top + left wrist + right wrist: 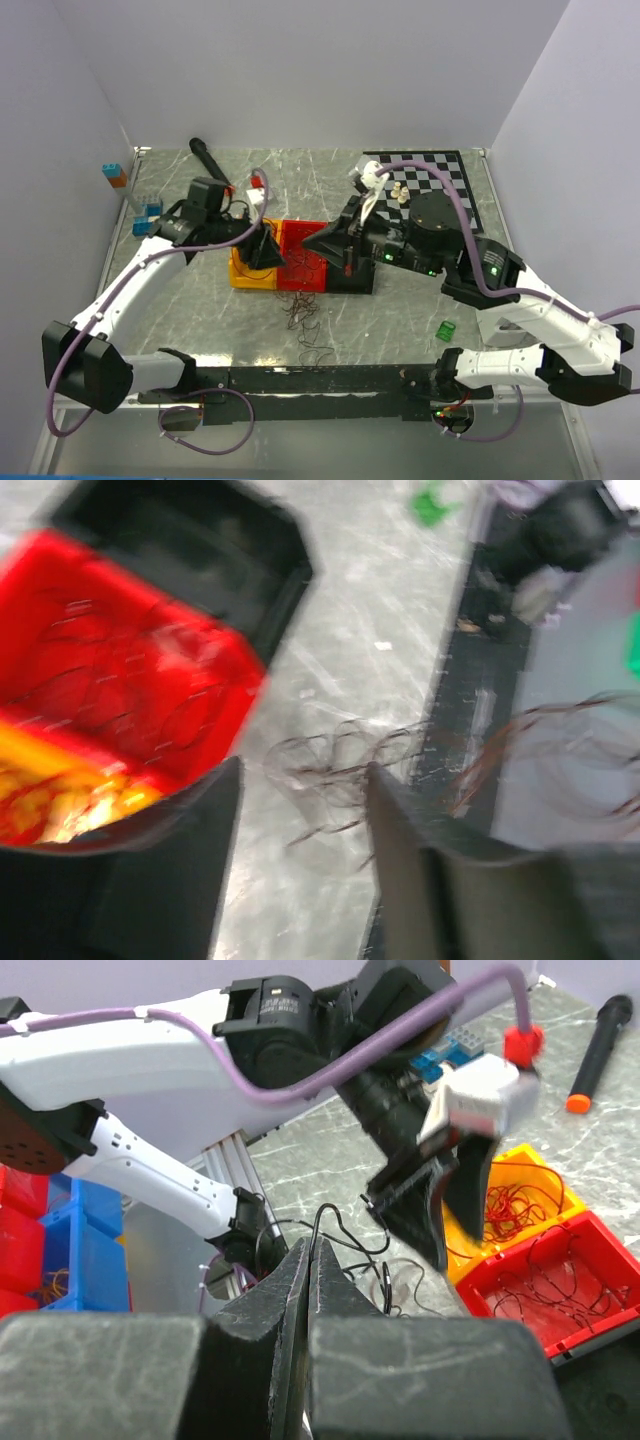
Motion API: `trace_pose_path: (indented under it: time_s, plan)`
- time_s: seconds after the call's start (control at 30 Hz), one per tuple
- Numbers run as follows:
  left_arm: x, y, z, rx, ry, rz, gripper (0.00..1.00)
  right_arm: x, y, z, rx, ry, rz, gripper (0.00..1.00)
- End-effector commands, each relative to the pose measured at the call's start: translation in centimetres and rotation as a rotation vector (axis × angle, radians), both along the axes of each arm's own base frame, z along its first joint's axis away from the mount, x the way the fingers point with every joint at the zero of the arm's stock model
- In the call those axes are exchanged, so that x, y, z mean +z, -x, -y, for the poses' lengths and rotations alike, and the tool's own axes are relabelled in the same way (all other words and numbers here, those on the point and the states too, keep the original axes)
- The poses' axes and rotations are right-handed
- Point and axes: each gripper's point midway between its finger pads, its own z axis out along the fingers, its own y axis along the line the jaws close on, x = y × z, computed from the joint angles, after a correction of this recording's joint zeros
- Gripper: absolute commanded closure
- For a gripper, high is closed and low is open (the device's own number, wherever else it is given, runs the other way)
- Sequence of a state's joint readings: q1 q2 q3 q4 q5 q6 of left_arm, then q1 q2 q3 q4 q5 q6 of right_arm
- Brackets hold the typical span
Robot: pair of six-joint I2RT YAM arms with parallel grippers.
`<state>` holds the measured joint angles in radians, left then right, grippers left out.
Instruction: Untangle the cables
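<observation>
A tangle of thin dark cables (303,308) lies on the table in front of the bins, with more loops (318,352) nearer the rail. My left gripper (265,260) hangs over the yellow bin (240,272) and red bin (312,232). In the blurred left wrist view it (300,772) is open and empty, with the dark tangle (340,765) on the table beyond the fingertips. My right gripper (310,246) is over the red bin; in the right wrist view it (308,1252) is shut on a black cable (325,1222) that loops up from between the jaws.
The yellow bin (520,1195) holds red wires and the red bin (545,1280) holds black wires; a black bin (355,280) stands beside them. A chessboard (440,185), a green block (446,331), a microphone (208,158) and blue blocks (150,215) lie around. A black rail (320,380) runs along the front.
</observation>
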<state>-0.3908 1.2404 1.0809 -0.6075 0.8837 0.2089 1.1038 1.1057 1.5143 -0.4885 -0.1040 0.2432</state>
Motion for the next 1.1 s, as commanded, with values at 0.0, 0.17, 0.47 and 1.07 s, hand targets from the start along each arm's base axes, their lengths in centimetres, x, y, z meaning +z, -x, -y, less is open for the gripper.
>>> trace_pose_path:
  time_s: [0.0,0.17,0.47,1.07]
  plan:
    - [2.9,-3.2,-2.3,0.085,0.003,0.128,0.31,1.4,0.7,1.5,-0.004,-0.033,0.032,1.00]
    - [4.5,-3.0,-3.7,0.005,0.052,0.195,0.03,0.9,1.0,1.6,0.008,-0.028,0.025,1.00]
    - [2.5,4.5,-3.6,-0.425,0.159,0.481,0.03,1.0,1.4,1.3,0.038,-0.028,0.031,1.00]
    - [4.0,4.6,-0.8,-0.514,0.374,0.463,0.03,2.4,2.5,-1.9,0.172,-0.074,0.014,1.00]
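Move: The tangle of cables hangs from the closed right hand, nearly straight below it: some 35 cm down, about 3 cm to its left and 2 cm ahead. From the left hand that tangle lies about 6 cm right, 5 cm back and 14 cm lower. The red tray's middle is some 8 cm ahead of the left hand and 5 cm right, the yellow tray 8 cm ahead and 5 cm left, both about 20 cm below. Still pinching the black cable high up, the right hand only sways a centimetre or two right and then left, easing back a little. The half-open left hand swings out forward, left and up by about 4 cm, spreads its fingers wide, then comes back about 7 cm and slightly right, turning clockwise some 25 degrees and rolling so the fingers straddle the line to the hanging tangle; no touch by it can be seen. ##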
